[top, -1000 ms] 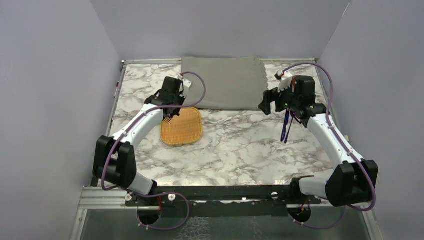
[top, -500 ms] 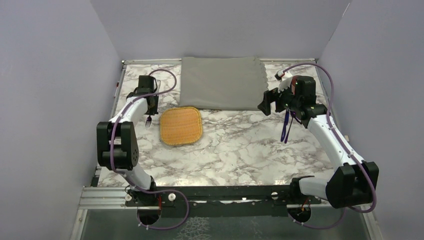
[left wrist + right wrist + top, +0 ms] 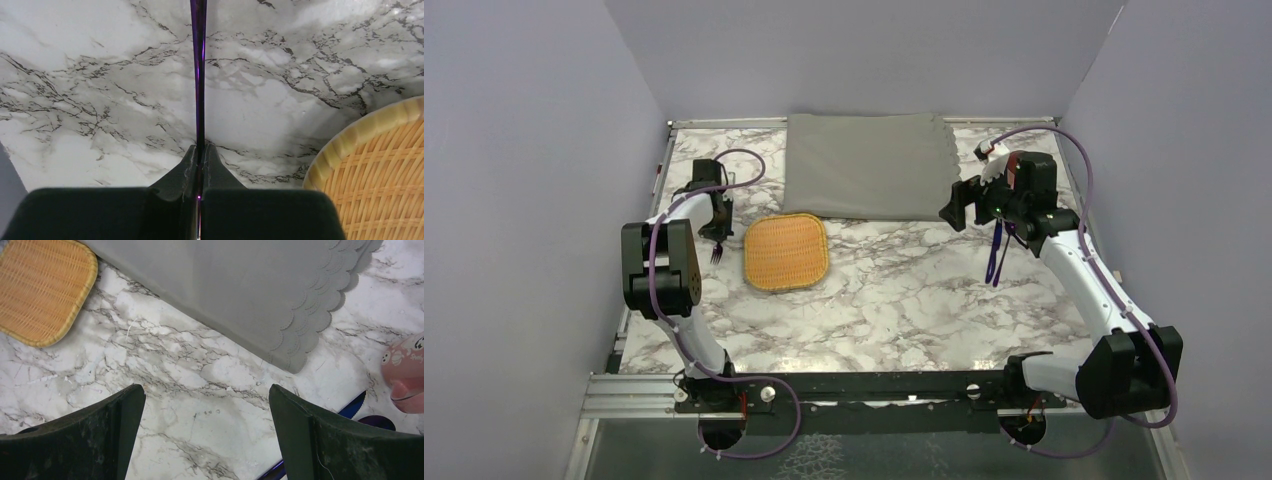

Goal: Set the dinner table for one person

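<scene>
The dinner table (image 3: 904,290) is a marble top with metal edging. My left gripper (image 3: 716,228) is shut on a thin purple fork (image 3: 716,252), tines hanging down just left of the woven orange mat (image 3: 786,251). In the left wrist view the fork (image 3: 199,75) runs edge-on out of the shut jaws (image 3: 200,149), with the mat's rim (image 3: 380,175) at the right. My right gripper (image 3: 956,208) hovers open by the right corner of the grey scalloped placemat (image 3: 869,165); nothing is between its fingers (image 3: 206,390).
Purple cutlery (image 3: 994,255) lies under the right arm; a serrated knife blade (image 3: 352,406) shows beside the right finger. A pink cup-like thing (image 3: 406,372) sits at the far right of the right wrist view. Grey walls close in three sides.
The left arm has swung left with the fork, from above the woven mat to the marble beside its left edge. The right arm has stayed still.
</scene>
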Action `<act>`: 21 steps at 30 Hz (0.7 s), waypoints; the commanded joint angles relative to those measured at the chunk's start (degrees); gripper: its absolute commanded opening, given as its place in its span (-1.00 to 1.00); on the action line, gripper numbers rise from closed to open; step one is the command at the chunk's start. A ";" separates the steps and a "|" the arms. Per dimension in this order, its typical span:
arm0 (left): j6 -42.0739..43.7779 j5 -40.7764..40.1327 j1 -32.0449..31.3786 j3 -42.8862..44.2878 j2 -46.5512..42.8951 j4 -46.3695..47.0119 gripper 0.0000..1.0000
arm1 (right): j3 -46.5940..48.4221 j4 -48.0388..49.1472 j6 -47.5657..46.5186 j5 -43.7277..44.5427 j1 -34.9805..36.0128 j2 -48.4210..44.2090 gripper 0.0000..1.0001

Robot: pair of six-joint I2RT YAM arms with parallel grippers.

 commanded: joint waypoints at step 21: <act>-1.47 -2.79 0.72 1.08 -0.65 2.11 -0.18 | -0.66 0.09 -0.67 -2.09 0.03 -0.77 1.00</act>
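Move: Just under the left hand, which still holds the fork near its tines with the handle running forward, is the bare table spot for it: centred some 5 cm ahead, level left to right, about 1 cm below. The wicker tray's middle is roughly 17 cm to the right and 3 cm back; the grey mat's is about 38 cm right and 18 cm ahead. From the right hand, the spot lies some 58 cm left, 5 cm ahead and 19 cm down. Easing forward about 1 cm at table height, the left hand carries the fork along beside the wicker tray, then stays nearly still and opens its fingers to roughly a third, letting go of the fork's neck. The wrist hardly turns, and the hand doesn't lift away. ##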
